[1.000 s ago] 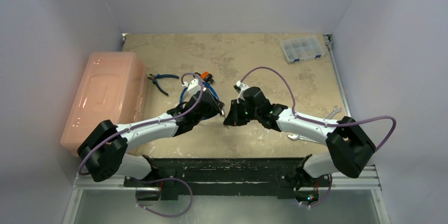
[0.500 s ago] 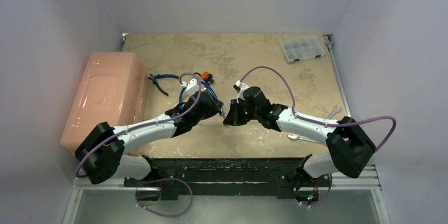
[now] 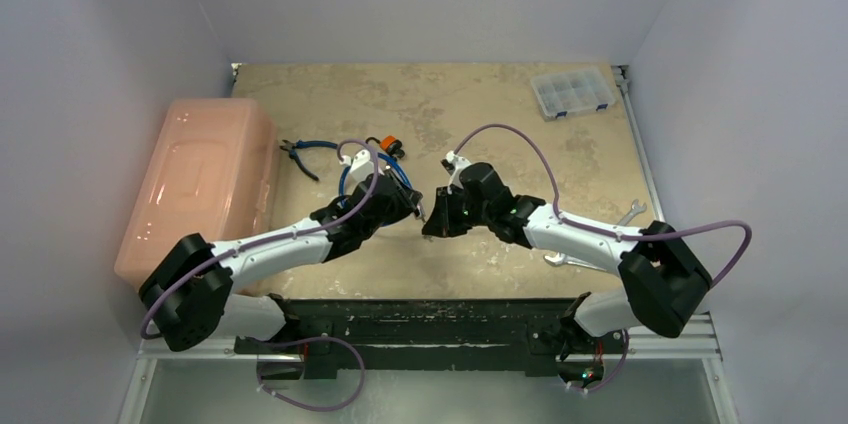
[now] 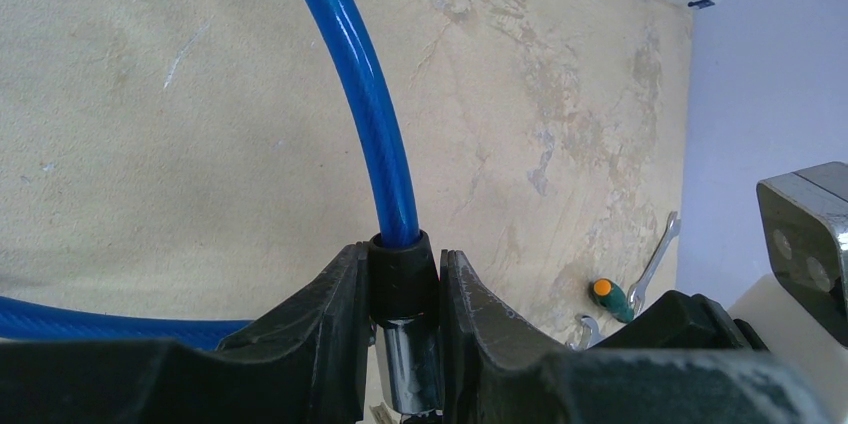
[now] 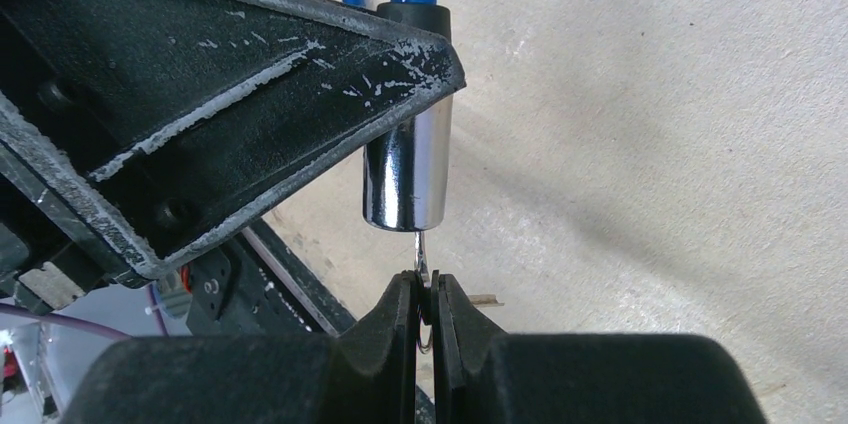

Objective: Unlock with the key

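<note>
A blue cable lock (image 4: 370, 114) ends in a black collar and a shiny chrome cylinder (image 5: 407, 176). My left gripper (image 4: 404, 304) is shut on that collar and cylinder and holds them off the table. My right gripper (image 5: 425, 299) is shut on the flat head of a small key (image 5: 421, 256). The key's blade goes up into the bottom face of the cylinder. In the top view both grippers meet near the table's middle, left gripper (image 3: 408, 206) against right gripper (image 3: 434, 220), and the blue cable (image 3: 345, 180) loops behind them.
A pink plastic toolbox (image 3: 197, 184) lies at the left. Blue-handled pliers (image 3: 303, 151) and an orange-black item (image 3: 389, 147) lie behind the cable. A clear parts box (image 3: 571, 92) sits at the back right. A wrench (image 3: 630, 214) and a green-handled screwdriver (image 4: 614, 299) lie at the right.
The left arm's elbow has shifted slightly. Both grippers stay together at the lock, with no visible change in their grip.
</note>
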Available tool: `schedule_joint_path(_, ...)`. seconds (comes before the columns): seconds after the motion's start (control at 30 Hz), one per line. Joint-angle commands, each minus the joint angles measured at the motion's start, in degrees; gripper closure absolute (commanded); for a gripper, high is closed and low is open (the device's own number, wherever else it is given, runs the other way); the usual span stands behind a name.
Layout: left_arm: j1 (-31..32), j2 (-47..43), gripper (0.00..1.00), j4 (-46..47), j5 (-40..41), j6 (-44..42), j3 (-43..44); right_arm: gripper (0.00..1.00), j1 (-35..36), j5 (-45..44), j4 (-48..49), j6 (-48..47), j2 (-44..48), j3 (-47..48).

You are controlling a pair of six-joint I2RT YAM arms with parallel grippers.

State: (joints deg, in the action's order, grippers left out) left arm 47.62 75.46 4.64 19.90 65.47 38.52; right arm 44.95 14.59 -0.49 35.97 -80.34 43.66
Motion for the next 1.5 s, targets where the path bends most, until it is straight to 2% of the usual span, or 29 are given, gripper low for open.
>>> schedule_joint_path(0.0,0.23,-1.96,1.0,3.21,-1.09,-0.17,-0.77,1.0,-0.64,-0.43,1.71,-0.46,0.45,5.41)
schedule_joint_path(0.17,0.2,-2.41,1.0,4.1,-1.26,-0.24,-1.71,1.0,-0.98,-1.09,0.58,0.19,-0.85,7.13)
schedule_joint_path(0.47,0.2,-3.25,1.0,7.38,-2.06,-0.34,-3.39,1.0,-1.68,3.12,0.66,1.42,-3.61,9.35)
schedule_joint_path(0.83,0.25,-3.4,1.0,6.98,-3.52,0.8,-3.63,1.0,-2.88,1.15,-1.5,-2.55,-5.38,12.61)
schedule_joint_path(1.13,0.37,-0.96,1.0,9.28,-7.27,3.93,-4.24,1.0,-3.11,2.07,5.39,-4.81,-6.08,12.04)
schedule_joint_path(1.17,0.37,-0.53,1.0,9.28,-7.12,3.94,-4.08,0.98,-3.11,2.56,5.65,-5.23,-6.33,12.2)
schedule_joint_path(1.3,0.31,0.35,1.0,7.86,-3.76,3.68,-2.85,0.62,-3.18,3.57,4.99,-6.81,-5.35,11.84)
schedule_joint_path(1.47,-0.1,2.61,1.0,6.31,1.04,2.75,0.47,0.45,-3.18,4.19,3.36,-7.87,-1.24,8.14)
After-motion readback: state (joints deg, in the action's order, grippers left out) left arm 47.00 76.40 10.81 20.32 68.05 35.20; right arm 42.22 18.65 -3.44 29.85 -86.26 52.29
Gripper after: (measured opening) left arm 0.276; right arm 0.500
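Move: My right hand holds the key at the near end of the blue cable lock; the lock's chrome barrel is centred about 4 cm ahead of that hand, 2 cm left and 1 cm higher. The orange padlock lies on the table some 19 cm ahead, 8 cm left and 10 cm down. My left hand still grips the lock; from it the key is about 5 cm back, 3 cm right and 2 cm lower, and the cable loop's middle some 6 cm ahead, 8 cm left and a few centimetres lower. Keeping the key pinched, I work my right hand forward and slightly left into the lock's end, bobbing gently up and down; then I open the fingers about halfway and carry on forward and up off the key, about 3 cm forward in all. My left hand keeps its grip on the lock, shifting only about a centimetre, up and finally down. ##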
